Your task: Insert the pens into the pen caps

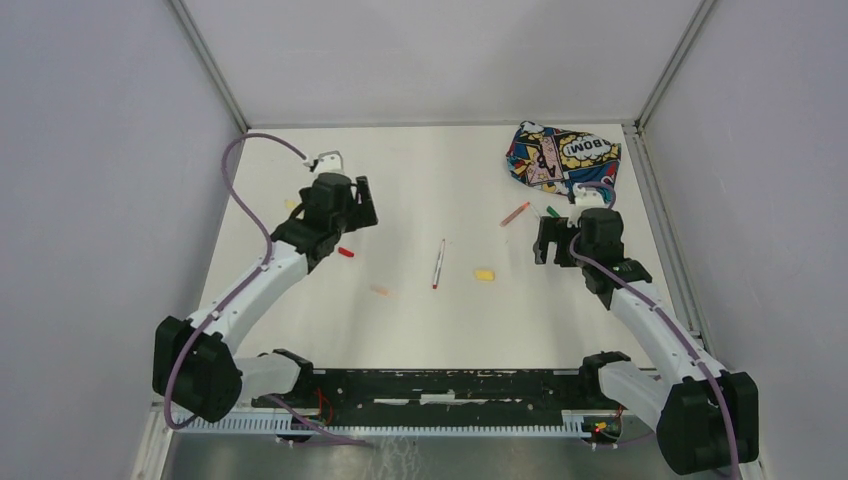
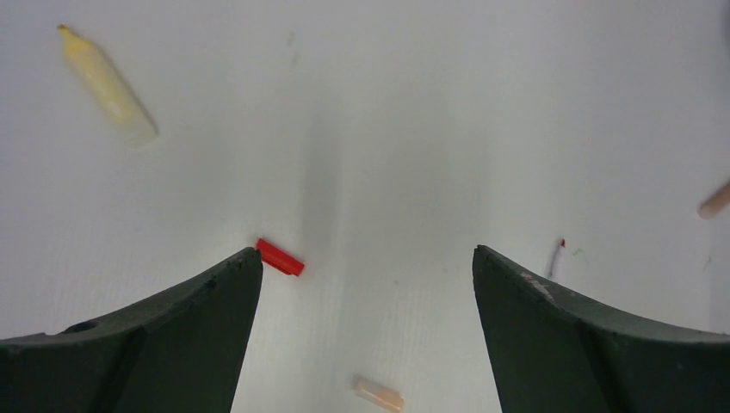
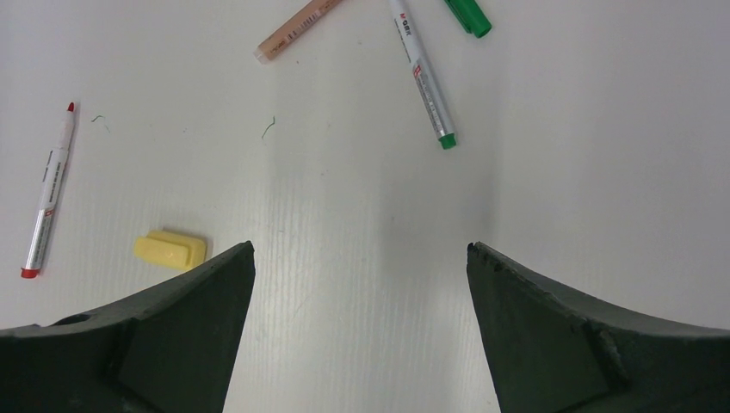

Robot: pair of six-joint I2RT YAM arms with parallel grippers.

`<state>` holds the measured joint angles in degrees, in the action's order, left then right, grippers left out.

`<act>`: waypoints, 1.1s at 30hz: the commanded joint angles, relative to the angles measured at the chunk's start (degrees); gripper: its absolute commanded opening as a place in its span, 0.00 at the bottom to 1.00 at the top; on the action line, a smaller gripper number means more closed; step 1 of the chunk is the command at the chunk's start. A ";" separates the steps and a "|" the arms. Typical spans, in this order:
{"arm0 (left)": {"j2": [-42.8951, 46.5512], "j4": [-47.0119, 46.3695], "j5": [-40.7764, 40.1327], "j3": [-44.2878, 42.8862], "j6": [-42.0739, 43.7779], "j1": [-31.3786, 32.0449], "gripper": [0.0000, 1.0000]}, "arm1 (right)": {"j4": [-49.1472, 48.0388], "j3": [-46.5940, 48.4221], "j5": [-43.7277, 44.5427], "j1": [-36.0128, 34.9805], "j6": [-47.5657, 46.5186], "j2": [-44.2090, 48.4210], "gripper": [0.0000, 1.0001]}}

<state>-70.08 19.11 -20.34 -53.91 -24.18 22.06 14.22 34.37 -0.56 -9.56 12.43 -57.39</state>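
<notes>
A red cap [image 2: 280, 257] lies on the white table just off the tip of my left gripper's left finger; my left gripper [image 2: 366, 252] hangs open above bare table. A pale orange cap [image 2: 379, 394] lies nearer, a yellow pen [image 2: 108, 86] far left. From above, my left gripper [image 1: 345, 220] is behind the red cap [image 1: 346, 253]. My right gripper [image 3: 360, 247] is open and empty. Ahead of it lie a yellow cap [image 3: 170, 249], a red-tipped pen [image 3: 47, 202], an orange pen [image 3: 297, 30], a green-ended pen [image 3: 423, 73] and a green cap [image 3: 469, 15].
A comic-print pouch [image 1: 560, 155] sits at the back right, just behind my right gripper [image 1: 552, 243]. The red-tipped pen [image 1: 438, 263] lies mid-table between the arms. Walls with metal rails enclose the table on three sides.
</notes>
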 commanded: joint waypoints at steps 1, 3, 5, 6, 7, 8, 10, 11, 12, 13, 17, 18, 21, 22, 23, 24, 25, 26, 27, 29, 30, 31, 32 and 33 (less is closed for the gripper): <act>-3.28 -0.99 -0.46 -1.99 -6.40 8.84 0.96 | -2.90 -0.83 -3.39 0.25 1.52 -0.86 0.98; -5.60 -1.47 -0.68 -1.99 -7.87 12.26 0.95 | -3.29 -1.13 -4.34 0.31 1.88 -1.14 0.98; -7.58 -2.60 -0.05 -2.07 -8.57 14.40 0.94 | -3.51 -1.24 -5.02 0.29 2.08 -1.40 0.98; -8.50 -3.21 0.53 -2.20 -8.60 15.10 0.93 | -3.54 -1.24 -5.43 0.28 2.06 -1.53 0.98; -9.45 -3.85 1.34 -2.35 -8.35 15.79 0.93 | -3.58 -1.24 -5.68 0.26 1.96 -1.63 0.98; -10.52 -4.42 2.37 -2.61 -7.89 16.55 0.91 | -3.63 -1.32 -5.78 0.25 1.76 -1.82 0.98; -12.96 -5.32 4.40 -3.49 -6.33 18.36 0.89 | -3.59 -1.40 -6.04 0.30 1.45 -2.04 0.98; -14.16 -5.72 5.32 -4.01 -5.30 19.34 0.88 | -3.66 -1.44 -6.13 0.28 1.32 -2.12 0.98; -15.44 -5.90 5.99 -4.58 -4.31 20.49 0.87 | -3.60 -1.56 -6.27 0.30 1.33 -2.19 0.98; -16.88 -5.99 6.87 -5.22 -3.19 21.42 0.87 | -3.50 -1.72 -6.43 0.25 1.29 -2.20 0.98; -22.62 -5.95 9.89 -8.21 -1.38 23.76 0.79 | -3.50 -2.20 -7.08 0.28 1.30 -2.01 0.98; -24.04 -5.84 10.51 -8.95 -1.10 23.92 0.75 | -3.54 -2.29 -7.18 0.27 1.29 -1.95 0.98; -28.21 -4.22 10.56 -11.99 -0.82 24.46 0.71 | -3.23 -2.46 -7.27 0.27 1.07 -1.73 0.98; -29.46 -3.54 10.39 -13.01 -0.59 24.63 0.69 | -3.15 -2.53 -7.29 0.25 0.98 -1.60 0.98; -31.16 -2.76 10.26 -13.90 -0.38 24.80 0.68 | -3.08 -2.67 -7.25 0.32 1.00 -1.55 0.98; -32.19 -2.23 10.16 -14.74 0.04 25.02 0.67 | -3.06 -2.75 -7.24 0.29 0.94 -1.42 0.98; -33.10 -1.70 9.81 -15.45 0.36 25.38 0.65 | -3.08 -2.90 -7.24 0.27 0.97 -1.35 0.97; -33.89 -1.30 9.49 -16.00 0.71 25.49 0.64 | -2.99 -2.99 -7.20 0.29 0.96 -1.24 0.98; -34.55 -1.08 9.13 -16.43 0.91 25.56 0.63 | -2.97 -2.99 -7.26 0.25 0.93 -1.21 0.98; -35.58 -0.48 8.40 -17.02 1.19 25.57 0.60 | -2.83 -3.08 -7.32 0.25 0.85 -1.06 0.98; -35.90 -0.15 7.85 -17.28 1.29 25.65 0.57 | -2.80 -3.08 -7.28 0.25 0.81 -1.04 0.98; -36.14 0.20 7.32 -17.48 1.33 25.72 0.56 | -2.80 -3.17 -7.22 0.33 0.76 -0.98 0.97; -36.43 0.48 6.92 -17.77 1.31 25.67 0.54 | -2.79 -3.25 -7.23 0.32 0.76 -0.98 0.97; -36.72 0.87 6.47 -18.07 1.40 25.66 0.53 | -2.84 -3.26 -7.29 0.33 0.76 -0.98 0.97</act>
<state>-106.02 18.37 -11.55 -68.86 -25.43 47.40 12.91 31.46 -7.51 -9.56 13.65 -59.31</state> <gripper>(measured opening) 0.556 0.976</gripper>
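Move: Off to the left hand's right, about 21 cm, lies the uncapped red pen, some 3 cm nearer the base and roughly 16 cm below. The red cap sits nearly underneath that hand, about 2 cm back and 1 cm left. A pale orange cap is some 10 cm back and 7 cm right of the hand, and the yellow cap 10 cm to the right of the pen and 3 cm nearer the base. From the right hand the pen is about 28 cm left, level fore and aft, 10 cm below. Sweeping right some 21 cm and a little back while sinking, the left hand heads for the red pen, then drops nearly straight down over it, about 14 cm lower in all. It turns some 30 degrees clockwise, tips its fingers steeper, and narrows them to just over half open, one on either side of the pen's body. The right hand, still wide open, eases a few centimetres down and left. ##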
